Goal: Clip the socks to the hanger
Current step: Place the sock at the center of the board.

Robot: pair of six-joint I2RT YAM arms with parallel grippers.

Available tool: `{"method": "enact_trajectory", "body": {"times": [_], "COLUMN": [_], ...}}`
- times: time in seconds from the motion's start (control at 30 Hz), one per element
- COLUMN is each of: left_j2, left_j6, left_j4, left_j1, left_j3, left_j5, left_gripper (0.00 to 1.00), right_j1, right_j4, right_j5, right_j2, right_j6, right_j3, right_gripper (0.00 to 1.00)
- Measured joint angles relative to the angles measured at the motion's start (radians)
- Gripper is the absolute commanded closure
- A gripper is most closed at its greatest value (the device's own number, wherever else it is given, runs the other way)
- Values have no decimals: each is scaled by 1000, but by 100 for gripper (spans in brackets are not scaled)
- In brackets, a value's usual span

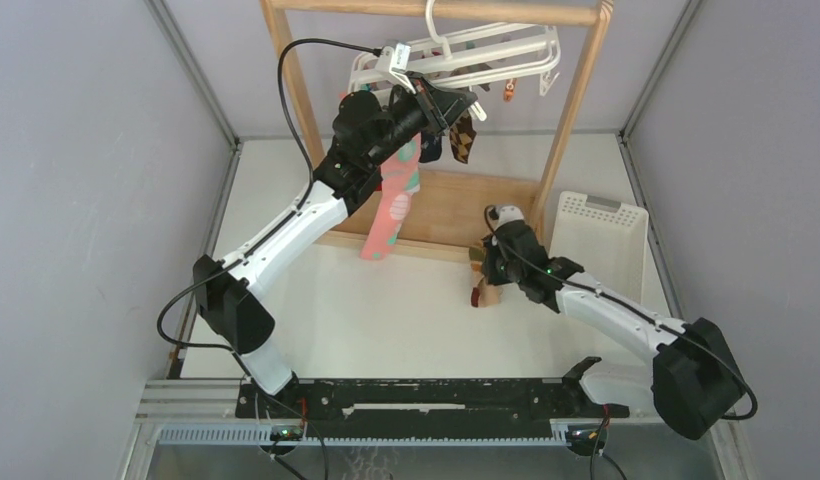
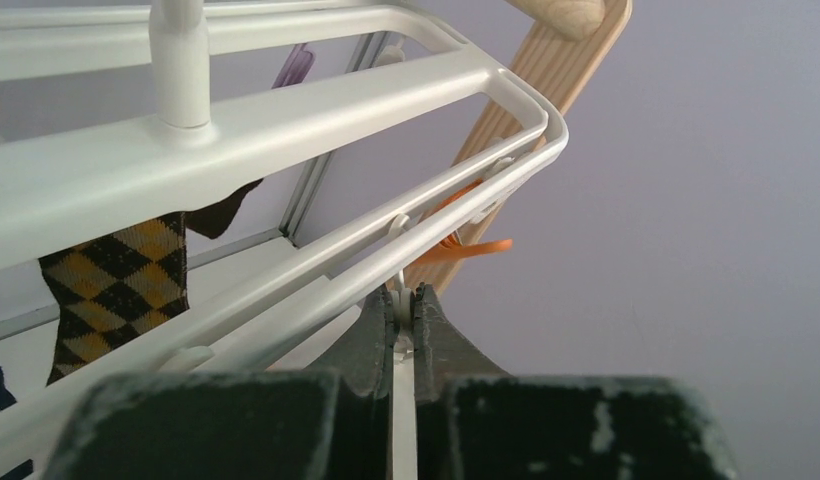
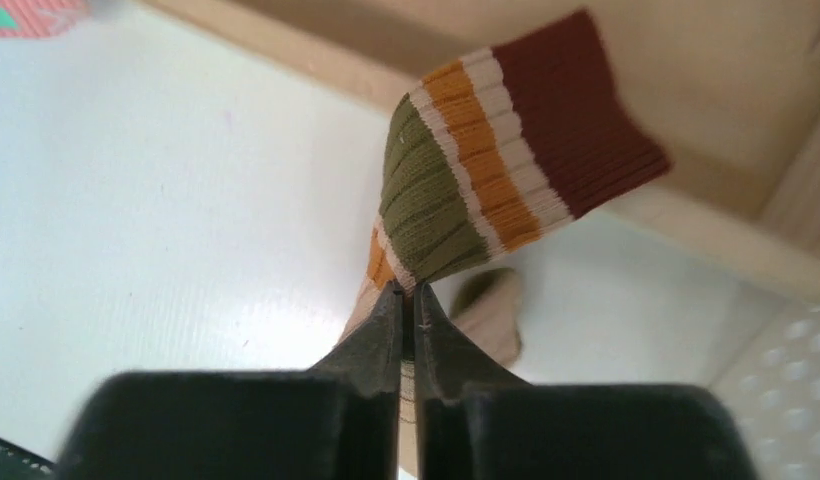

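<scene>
The white hanger (image 1: 486,45) hangs by its hook from the wooden rack's top bar. My left gripper (image 1: 466,103) is raised under it and shut on one of its small white clips (image 2: 403,305). A pink sock with teal dots (image 1: 394,205) and a yellow-black argyle sock (image 2: 116,280) hang from the frame (image 2: 286,110), and an orange clip (image 2: 466,245) dangles near its corner. My right gripper (image 3: 407,295) is low over the table, shut on a striped sock (image 3: 486,150) of brown, orange, cream and green. That sock (image 1: 478,292) hangs from the right gripper (image 1: 483,272).
The tall wooden rack (image 1: 576,100) stands on a wooden base board (image 1: 456,205) behind the right gripper. A white slatted basket (image 1: 598,240) sits to the right of the rack. Grey walls close in both sides.
</scene>
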Motion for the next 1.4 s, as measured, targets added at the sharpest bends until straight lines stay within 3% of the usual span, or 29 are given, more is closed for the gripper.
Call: {"method": "enact_trajectory", "body": {"times": [0.03,0.07,0.17,0.6,0.83,1.07,1.2,1.4], "left_j2": [-1,-2,-5,-5,-7,-7,-7,-7], "left_j6": [0,0,0,0,0,-1,-1,0], "left_j4": [-2,-2,-3,-5,-4,-5,-4,-5], "left_j1": [0,0,-2,-12,-19,-26,-26,-26], "left_j3": [0,0,0,0,1,1,1,1], "left_j5": [0,0,2,2,1,2,2,2], "left_gripper": [100,100,100,100,100,100,100,100], "right_j1": [23,42,60,28,-47,-47,-47,-58], "right_j4": [3,11,23,109,158,222,324,449], "right_j5": [0,1,18,133,106,54,11,-59], "right_j2": [11,23,54,-42,-39,42,101,152], "right_j6": [5,9,27,120,182,231,253,265], "right_j3": [-13,-30,-65,-80,-112,-177,-216,-234], "right_gripper": [59,50,37,29,26,21,12,11]}}
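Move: The right hand holds the striped sock, pinched near its middle, so the sock is right at the fingers, sagging about 2 cm below them. The bare table spot for it lies roughly 2 cm back and 8 cm below. From this hand the wooden tray's middle is about 13 cm ahead, 12 cm to the left, and the white basket some 5 cm ahead, 21 cm to the right, both about 7 cm lower. From the left hand, up at the hanger, the sock is about 12 cm back, 5 cm right and 38 cm below. Down about 4 cm and slightly back towards the table, the right hand opens its fingers and lets go of the striped sock, then rises about 4 cm while going forward and to the right. It sinks again some 6 cm, drifting left, wrist rolled left side up, jaws widening around the dark-red cuff. The left hand keeps its pinch at the hanger's lower rail, easing slightly back and right. ##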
